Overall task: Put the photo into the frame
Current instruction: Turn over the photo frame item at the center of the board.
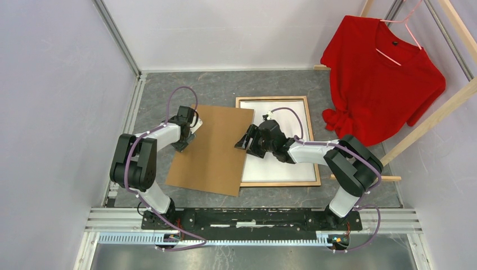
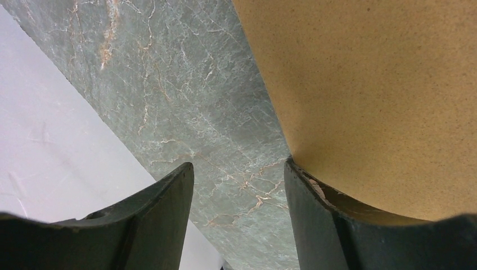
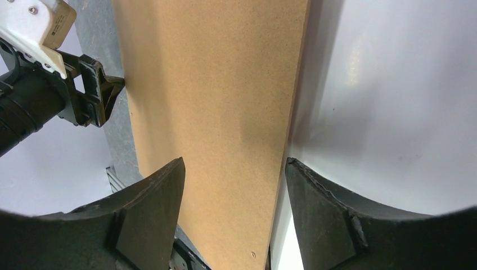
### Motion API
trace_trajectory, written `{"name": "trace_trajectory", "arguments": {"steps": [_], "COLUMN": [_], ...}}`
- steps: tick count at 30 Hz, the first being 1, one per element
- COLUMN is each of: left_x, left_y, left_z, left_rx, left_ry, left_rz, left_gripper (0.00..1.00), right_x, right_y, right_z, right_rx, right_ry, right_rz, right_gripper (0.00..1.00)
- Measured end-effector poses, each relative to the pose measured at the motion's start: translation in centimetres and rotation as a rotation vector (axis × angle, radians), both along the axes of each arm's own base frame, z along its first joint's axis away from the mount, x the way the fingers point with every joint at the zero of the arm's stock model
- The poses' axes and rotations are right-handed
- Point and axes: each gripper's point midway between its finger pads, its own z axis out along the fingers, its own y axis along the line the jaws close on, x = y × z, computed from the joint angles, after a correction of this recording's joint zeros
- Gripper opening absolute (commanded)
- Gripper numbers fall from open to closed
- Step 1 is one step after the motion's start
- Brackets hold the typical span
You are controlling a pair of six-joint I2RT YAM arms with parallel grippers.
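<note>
The frame (image 1: 278,184) lies back up at the table's middle right, its light wood rails around a white sheet (image 1: 287,118). No printed side shows, so I cannot tell whether that sheet is the photo. A plain brown backing board (image 1: 214,149) lies tilted to its left, its right edge over the frame's left rail. My left gripper (image 1: 185,144) is open at the board's left edge. In the left wrist view only table shows between the fingers (image 2: 239,166), and the board (image 2: 382,84) meets the right finger. My right gripper (image 1: 243,144) (image 3: 235,160) is open over the board's right edge (image 3: 225,112).
A red shirt (image 1: 382,79) hangs on a wooden rack (image 1: 433,121) at the back right. Pale walls close in the left side and the back. A metal rail (image 1: 253,216) carries both arm bases at the near edge. The left gripper (image 3: 95,95) shows in the right wrist view.
</note>
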Motion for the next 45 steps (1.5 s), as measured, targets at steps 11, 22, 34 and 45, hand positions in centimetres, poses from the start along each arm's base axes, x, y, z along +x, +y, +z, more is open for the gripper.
{"name": "trace_trajectory", "arguments": {"steps": [11,22,34,45], "left_x": [-0.1,-0.1,-1.6,-0.2], "left_y": [-0.1,-0.2,-3.2,-7.1], "left_z": [0.0,0.0,-0.1,13.2], "left_rx": [-0.002,-0.012,-0.187,-0.399], "left_ry": [0.004,0.01,0.089,-0.227], "left_rz": [0.001,-0.003,-0.055,-0.222], "left_gripper": [0.68,0.68,0.9,1.0], "right_x": [-0.1,-0.4,-1.0,0.5], "right_y": [0.3,1.1,3.7,3.0], "right_z": [0.3,4.3,10.4,10.3], "right_rx": [0.019,0.193,0.345,0.174], "right_ry": [0.003,-0.04,-0.132,-0.073], "right_rz": [0.012,0.012,0.11,0.06], "right_gripper": [0.69,0.69,0.33,0.0]}}
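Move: The brown photo frame item lies between the hands. Its middle is about 10 cm left and 2 cm back of the right hand, some 3 cm lower, and its slightly raised right edge already sits by that hand's right finger. From the left hand its middle is roughly 13 cm right and 5 cm back, a centimetre or so lower, the left edge against the right finger. The wooden frame's middle is about 14 cm right, 1 cm forward and 4 cm below the right hand. The right finger, still at the item's right edge, levers it up about 11 cm with the gripper open, drifting left; the right hand then dips some 3 cm, shuts on the edge and rises slightly, keeping its pinch. The left hand, its finger still against the opposite edge, first pushes that side rightward 3–4 cm, then opens fully and lifts away about 13 cm, still moving right while its wrist turns. ##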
